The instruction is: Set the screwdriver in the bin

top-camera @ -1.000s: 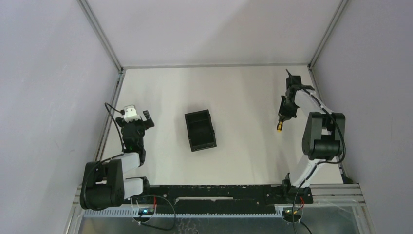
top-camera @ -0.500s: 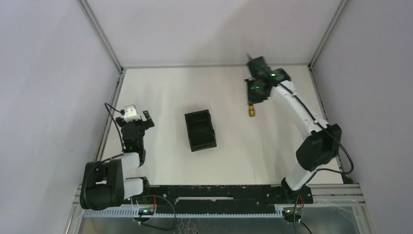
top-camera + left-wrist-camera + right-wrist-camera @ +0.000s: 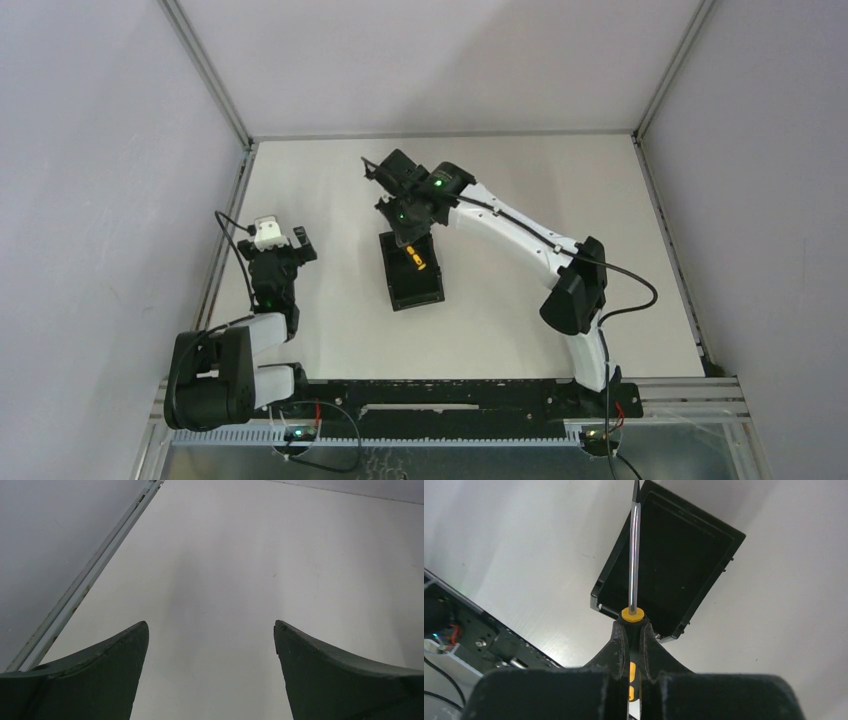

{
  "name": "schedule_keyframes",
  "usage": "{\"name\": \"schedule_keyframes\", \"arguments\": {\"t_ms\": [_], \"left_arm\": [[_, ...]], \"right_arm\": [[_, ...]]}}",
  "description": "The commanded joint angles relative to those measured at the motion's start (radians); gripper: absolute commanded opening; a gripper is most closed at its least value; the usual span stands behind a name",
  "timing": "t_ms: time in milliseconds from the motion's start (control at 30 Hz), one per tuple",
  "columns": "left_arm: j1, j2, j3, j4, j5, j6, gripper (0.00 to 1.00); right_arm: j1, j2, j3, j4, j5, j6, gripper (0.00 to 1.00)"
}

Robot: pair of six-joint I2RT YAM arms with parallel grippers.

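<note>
The black bin lies on the white table a little left of centre. My right gripper hangs over its far end, shut on the screwdriver, whose yellow-orange and black handle shows above the bin's inside. In the right wrist view the fingers pinch the handle just behind its yellow collar, and the thin metal shaft of the screwdriver points out over the bin. My left gripper rests at the left side of the table, open, with only bare table between its fingers.
A metal frame rail runs along the table's left edge beside the left arm. The black mounting bar with cables lies along the near edge; it also shows at the left of the right wrist view. Grey walls enclose the table.
The right arm has swung from the table's far right across to the left, carrying the screwdriver until it hangs over the bin. The left arm has stayed still.
</note>
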Motion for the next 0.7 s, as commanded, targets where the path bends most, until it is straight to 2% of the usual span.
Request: {"name": "schedule_keyframes", "arguments": {"t_ms": [0, 133, 400, 533, 667], "left_arm": [[-0.006, -0.001, 0.046, 0.025, -0.012, 0.014, 1.0], [-0.006, -0.001, 0.046, 0.025, -0.012, 0.015, 1.0], [-0.006, -0.001, 0.046, 0.025, -0.011, 0.015, 1.0], [-0.007, -0.001, 0.046, 0.025, -0.011, 0.014, 1.0], [-0.006, -0.001, 0.048, 0.025, -0.012, 0.015, 1.0]], "right_arm": [[0.023, -0.001, -0.091, 0.087, 0.022, -0.077, 0.0], [0.026, 0.019, -0.226, 0.202, -0.002, -0.101, 0.0], [0.024, 0.11, -0.296, 0.333, 0.074, -0.09, 0.01], [0.024, 0.12, -0.325, 0.392, 0.09, -0.078, 0.18], [0.024, 0.117, -0.328, 0.38, 0.105, -0.073, 0.34]]}}
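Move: The right hand holds the screwdriver just over its handle, the tool's middle about 2 cm ahead and 1 cm left, level with the hand. The bin's middle is about 17 cm below this hand, some 2 cm ahead and 1 cm left. From the idle left hand, the bin lies roughly 26 cm right, 5 cm back and 8 cm lower. The right hand lowers the screwdriver about 14 cm into the bin, then parts its fingers to let go. ##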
